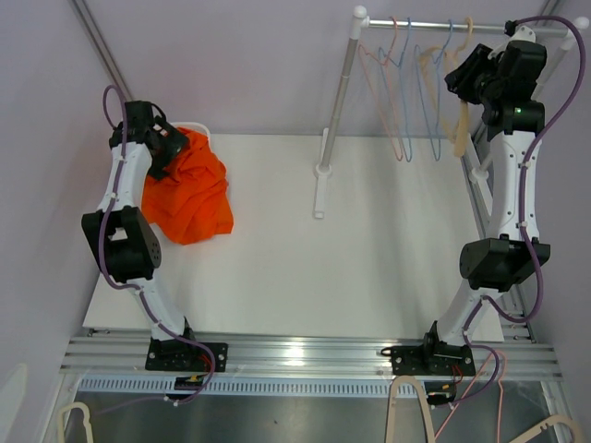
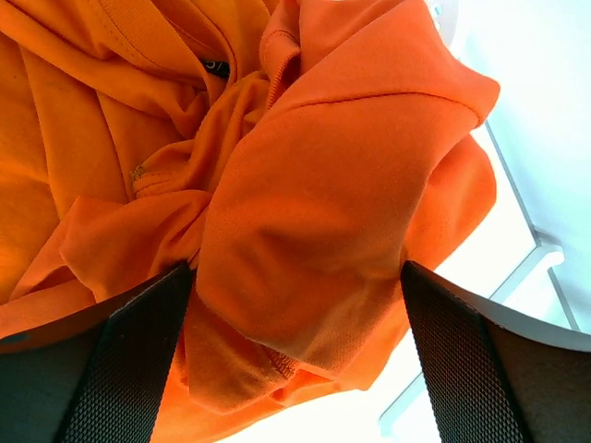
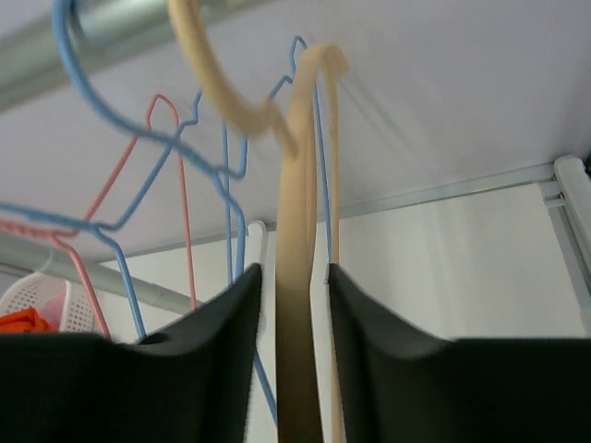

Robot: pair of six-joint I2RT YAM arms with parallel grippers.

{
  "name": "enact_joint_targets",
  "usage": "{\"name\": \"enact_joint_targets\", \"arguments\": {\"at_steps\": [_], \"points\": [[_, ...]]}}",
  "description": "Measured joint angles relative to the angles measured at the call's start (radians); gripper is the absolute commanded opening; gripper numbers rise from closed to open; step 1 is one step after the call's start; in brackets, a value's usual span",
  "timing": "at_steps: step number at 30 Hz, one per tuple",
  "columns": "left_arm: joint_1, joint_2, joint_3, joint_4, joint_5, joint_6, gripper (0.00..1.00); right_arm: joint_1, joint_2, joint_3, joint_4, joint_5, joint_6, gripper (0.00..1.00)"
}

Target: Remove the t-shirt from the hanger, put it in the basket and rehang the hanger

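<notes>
The orange t-shirt lies crumpled in a heap in and over a white basket at the far left, off any hanger. My left gripper sits at the heap's far edge, jaws wide open, with a bulging fold of the t-shirt between its fingers. My right gripper is up at the rack rail. Its jaws stand narrowly apart on either side of a bare beige hanger hooked on the rail, with a thin gap showing.
Blue and pink wire hangers hang on the rail beside the beige hanger. The rack's left pole stands on the table at the back. The white basket's rim shows behind the shirt. Spare hangers lie below the front rail.
</notes>
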Motion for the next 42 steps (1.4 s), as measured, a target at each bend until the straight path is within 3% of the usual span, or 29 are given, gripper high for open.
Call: {"name": "enact_joint_targets", "arguments": {"at_steps": [2,3,4,5,6,20,30,34,42], "points": [[0.0,0.0,0.0,0.0,0.002,0.0,1.0,0.0,0.0,-0.004,-0.019,0.0,-0.002,0.55],[0.0,-0.001,-0.001,0.0,0.002,0.0,0.99,0.001,0.0,-0.006,-0.029,0.0,-0.003,0.78],[0.0,-0.002,-0.003,0.0,0.002,0.0,1.0,0.001,0.0,-0.009,-0.037,0.001,-0.001,0.89],[0.0,-0.005,-0.008,0.0,0.002,0.0,1.0,0.002,0.0,-0.011,-0.045,0.004,-0.005,0.97],[0.001,-0.012,-0.014,0.0,0.002,0.0,0.99,0.002,-0.001,-0.013,-0.05,0.009,-0.003,1.0],[0.0,-0.209,0.054,-0.072,-0.171,0.044,1.0,0.005,-0.131,-0.036,-0.054,0.143,-0.017,0.99],[-0.032,-0.383,0.067,-0.085,-0.265,0.154,1.0,0.025,-0.323,-0.256,-0.027,0.241,-0.034,0.99],[-0.111,-0.556,-0.045,-0.052,-0.255,0.214,0.99,0.062,-0.474,-0.44,0.006,0.253,-0.037,1.0],[-0.198,-1.092,-0.507,0.121,-0.072,0.304,0.99,0.104,-0.872,-0.782,0.121,0.157,-0.044,0.99]]}}
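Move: The right fingers stand around the near arm of the wooden hanger, whose middle lies some 4 cm ahead of and 2 cm above that hand, straight in line. The nearest blue hanger hangs about 5 cm left and 5 cm ahead; the rod runs roughly 7 cm ahead and 14 cm above. The orange t-shirt's middle is about 3 cm back, 2 cm right and 10 cm below the open left hand, its basket 6 cm ahead, 2 cm left and 13 cm below. The right fingers let go of the wooden hanger by spreading wide with a slight dip, then draw back towards the base about 22 cm, ending slightly higher. The left hand, already open, leaves the orange t-shirt, rising with some drawing back, then pulling mostly back and a little right, roughly 20 cm each up and back, its fingers tilting up to nearly level. ##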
